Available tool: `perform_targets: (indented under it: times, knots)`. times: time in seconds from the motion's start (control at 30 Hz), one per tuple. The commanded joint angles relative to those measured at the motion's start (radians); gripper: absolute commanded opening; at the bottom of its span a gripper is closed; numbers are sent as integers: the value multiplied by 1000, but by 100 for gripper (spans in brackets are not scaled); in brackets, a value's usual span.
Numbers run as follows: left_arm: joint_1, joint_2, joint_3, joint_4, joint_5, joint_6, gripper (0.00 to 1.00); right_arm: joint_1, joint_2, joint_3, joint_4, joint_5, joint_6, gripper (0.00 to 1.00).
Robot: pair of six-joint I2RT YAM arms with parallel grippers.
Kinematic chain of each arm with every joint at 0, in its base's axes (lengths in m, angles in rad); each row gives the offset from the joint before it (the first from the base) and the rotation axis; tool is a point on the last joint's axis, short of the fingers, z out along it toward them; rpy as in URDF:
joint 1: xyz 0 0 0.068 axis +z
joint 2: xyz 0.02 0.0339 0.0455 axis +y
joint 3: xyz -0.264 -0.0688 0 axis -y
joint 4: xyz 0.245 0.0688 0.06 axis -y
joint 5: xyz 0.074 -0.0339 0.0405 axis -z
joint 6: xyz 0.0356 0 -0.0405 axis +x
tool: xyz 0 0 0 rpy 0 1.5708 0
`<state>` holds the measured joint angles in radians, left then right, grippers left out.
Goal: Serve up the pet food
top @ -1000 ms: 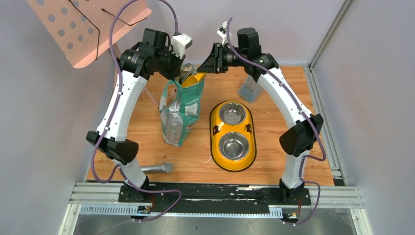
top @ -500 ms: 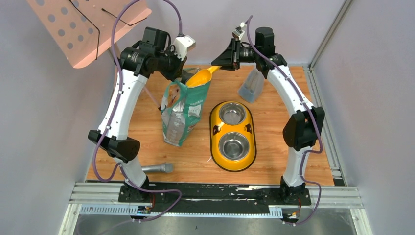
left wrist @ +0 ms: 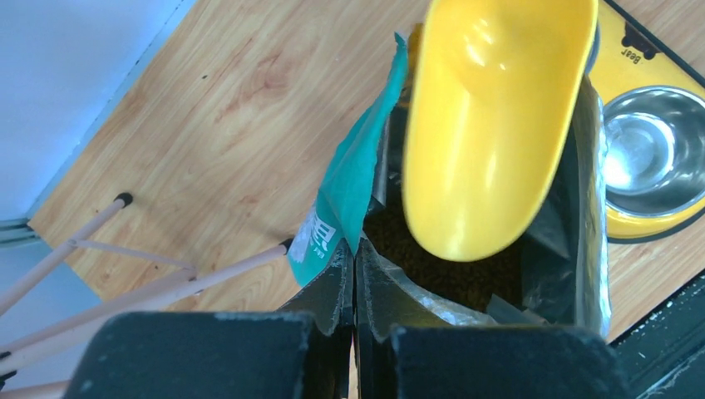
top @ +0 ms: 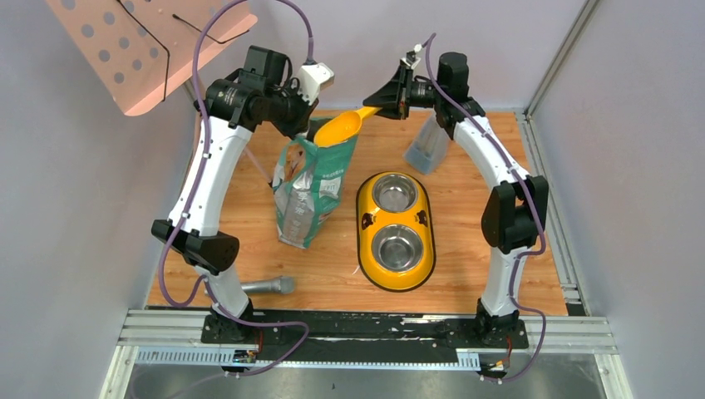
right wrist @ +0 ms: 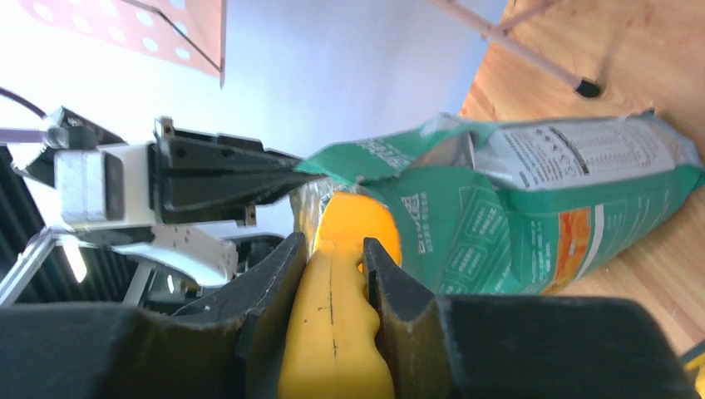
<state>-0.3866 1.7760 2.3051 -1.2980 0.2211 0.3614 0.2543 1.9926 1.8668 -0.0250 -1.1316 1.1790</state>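
Observation:
The green-and-silver bag [top: 312,187] stands open on the wooden table. My left gripper [top: 305,130] is shut on its rim and holds the mouth open; the left wrist view shows the jaws [left wrist: 356,249] pinching the teal edge [left wrist: 357,179]. Dark brown kibble [left wrist: 441,270] lies inside the bag. My right gripper [top: 378,101] is shut on the handle [right wrist: 332,324] of the yellow scoop [top: 339,127], which hangs over the bag's mouth. The scoop bowl [left wrist: 490,125] shows no kibble in it. The yellow double-bowl feeder [top: 363,218] sits right of the bag, both steel bowls empty.
A clear plastic container [top: 426,145] stands at the back right, under the right arm. A grey cylinder [top: 268,286] lies near the front left edge. A pink perforated board [top: 141,50] on thin legs [left wrist: 100,249] stands at the back left.
My right gripper has moved the yellow scoop to the right, still over the bag's mouth. The left gripper has kept its hold on the bag's rim.

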Motion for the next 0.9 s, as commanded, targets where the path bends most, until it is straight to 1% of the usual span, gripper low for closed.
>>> perform_targets:
  times: [0.0,0.13,0.23,0.33,0.43,0.5,0.57,0.6,0.67,0.73,0.8,0.87]
  knots:
    - [-11,-21,63,43,-31,17,0,15,-67,116,-122,191,-20,0]
    - [-29,-4,98,45,-38,1,0,31,-94,110,-134,201,-39,0]
    - [-33,2,123,52,-60,-7,0,17,-102,66,-136,195,-47,0]
    - [-34,-3,121,60,-85,-1,0,0,-109,-14,-131,175,2,0]
    - [-34,-9,105,62,-98,2,0,-10,-100,-81,-60,98,41,0]
    - [-36,-12,103,63,-96,1,0,-9,-102,-92,-1,72,18,0]
    - [-40,-9,112,63,-91,-1,0,-5,-98,-37,9,66,-59,0]
    - [-41,-7,123,63,-85,-6,0,3,-92,25,-25,78,-128,0]
    - [-46,-3,138,62,-51,-20,0,30,-71,170,-139,119,-331,0]
    - [-51,-2,144,64,1,-46,0,68,-63,265,-198,135,-480,0]
    - [-53,0,145,69,15,-71,0,109,-71,292,-231,146,-638,0]
    - [-55,3,146,71,7,-90,0,151,-85,284,-275,174,-807,0]
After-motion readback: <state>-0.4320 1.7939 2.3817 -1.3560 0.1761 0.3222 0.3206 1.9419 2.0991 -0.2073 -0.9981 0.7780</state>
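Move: The right gripper already holds the scoop by its handle, its bowl over the bag mouth. That mouth lies about 10 cm to this gripper's left, 6 cm back and 5 cm below. The yellow bowl stand is some 8 cm right, 17 cm back and 32 cm down, and the clear container about 16 cm right, 5 cm ahead and 30 cm down. From the left gripper, pinching the bag's rim, the mouth is about 7 cm right, level in reach and 3 cm lower. Bob the scoop over the bag mouth with the right gripper: up about 3 cm, back down, then quickly up to some 7 cm above the start, easing slightly left. On that last rise roll the handle nearly 30 degrees so that its far side comes up. Keep both grips, the left still pinching the bag rim almost in place. ##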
